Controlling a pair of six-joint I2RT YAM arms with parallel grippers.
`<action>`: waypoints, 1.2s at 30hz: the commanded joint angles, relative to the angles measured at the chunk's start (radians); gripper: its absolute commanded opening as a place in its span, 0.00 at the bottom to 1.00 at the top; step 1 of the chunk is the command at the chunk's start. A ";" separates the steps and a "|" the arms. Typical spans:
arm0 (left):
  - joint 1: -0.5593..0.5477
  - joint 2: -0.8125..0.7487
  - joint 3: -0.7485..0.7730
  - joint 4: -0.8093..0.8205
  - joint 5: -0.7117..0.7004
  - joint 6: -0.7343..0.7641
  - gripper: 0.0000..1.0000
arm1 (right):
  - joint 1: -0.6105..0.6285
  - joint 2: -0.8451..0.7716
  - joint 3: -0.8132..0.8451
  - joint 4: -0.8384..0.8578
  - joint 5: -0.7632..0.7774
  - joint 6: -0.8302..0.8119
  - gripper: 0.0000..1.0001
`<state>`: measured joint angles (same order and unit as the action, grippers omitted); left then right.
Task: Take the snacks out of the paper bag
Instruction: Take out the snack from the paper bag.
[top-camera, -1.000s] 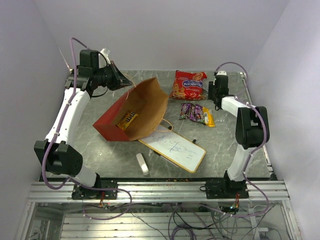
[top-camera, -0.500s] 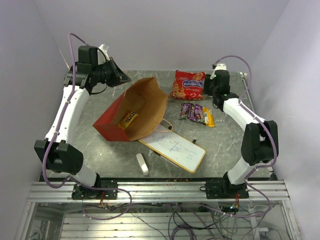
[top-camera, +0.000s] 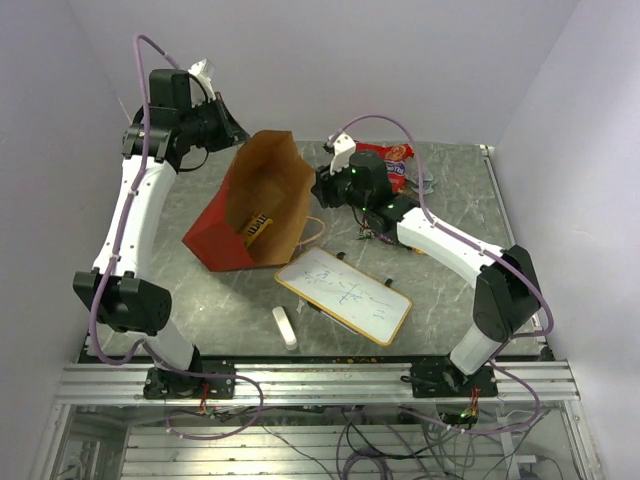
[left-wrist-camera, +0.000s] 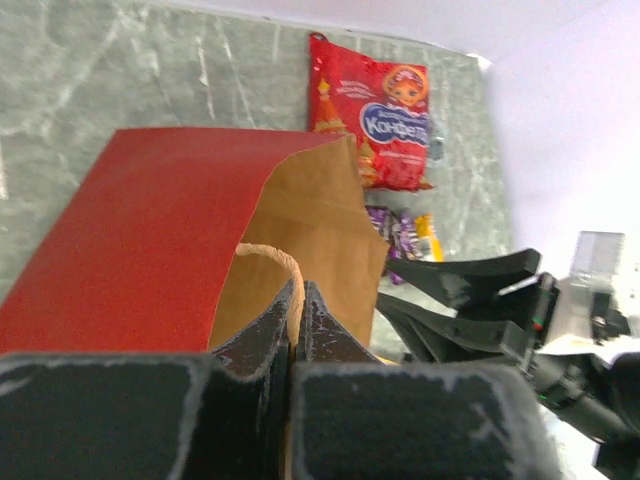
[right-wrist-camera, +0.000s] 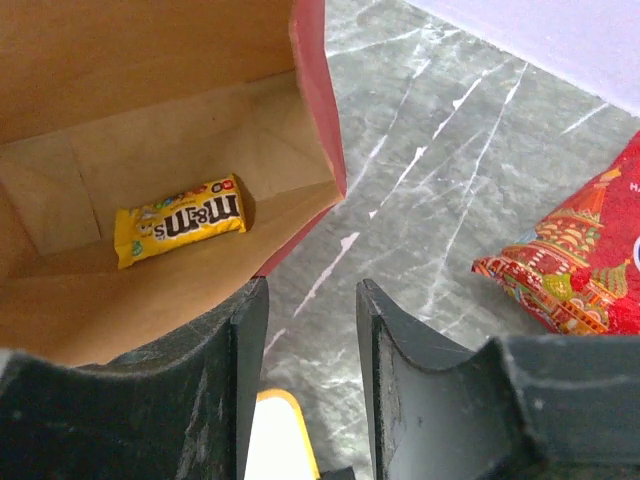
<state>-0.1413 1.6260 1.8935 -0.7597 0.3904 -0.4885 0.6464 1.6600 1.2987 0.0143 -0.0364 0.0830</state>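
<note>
The red paper bag (top-camera: 212, 236) lies tilted with its brown mouth facing right. My left gripper (left-wrist-camera: 298, 292) is shut on its twine handle (left-wrist-camera: 272, 254) and holds that edge up. One yellow candy pack (right-wrist-camera: 180, 220) lies on the bag's bottom, also seen from above (top-camera: 257, 225). My right gripper (right-wrist-camera: 312, 292) hovers open and empty just outside the bag's mouth, by its red edge (right-wrist-camera: 318, 100). Outside the bag, the large red-orange snack bag (left-wrist-camera: 375, 125) lies at the back. Small purple and yellow packs (left-wrist-camera: 405, 230) lie in front of it, partly hidden under the right arm in the top view.
A white whiteboard (top-camera: 345, 295) with a yellow rim lies in front of the bag; its corner (right-wrist-camera: 275, 440) shows under my right gripper. A small white eraser stick (top-camera: 285, 328) lies near the front edge. Walls stand close on three sides.
The right arm has swung left from the back right corner to the bag's mouth. The left gripper has raised the handle, and the bag stands steeper.
</note>
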 joint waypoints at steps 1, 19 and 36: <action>-0.003 0.038 0.099 -0.012 -0.076 0.133 0.07 | 0.025 0.034 0.030 0.018 0.015 0.049 0.39; -0.179 -0.170 -0.342 0.213 0.056 0.122 0.07 | 0.082 -0.067 -0.149 0.096 -0.098 -0.205 0.43; -0.179 -0.197 -0.378 0.279 0.140 -0.063 0.07 | 0.104 0.117 -0.226 0.343 -0.598 -1.182 0.43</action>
<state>-0.3218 1.4334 1.4990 -0.5537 0.4812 -0.4889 0.7444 1.6920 1.0214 0.2901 -0.5438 -0.9100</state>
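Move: Inside the tilted paper bag, the yellow M&M's packet lies about 16 cm to the right hand's left, 2 cm farther out and some 17 cm lower. On the table some 21 cm below this hand, the purple packets are about 6 cm ahead and 18 cm to its right, the red candy bag roughly 18 cm ahead and 17 cm right. The whiteboard is about 15 cm back and 6 cm right. From the left hand, holding the bag's handle, the packet is almost straight down, about 30 cm. Drawing back about 8 cm while sinking and easing left, the right hand goes to the bag's mouth with its fingers still parted; late on it turns counter-clockwise to point leftwards inside, rolling some 60 degrees. The left keeps its pinch on the handle, edges forward, swings right, pulls back and down, then rises slightly, dragging the mouth towards the right hand. ##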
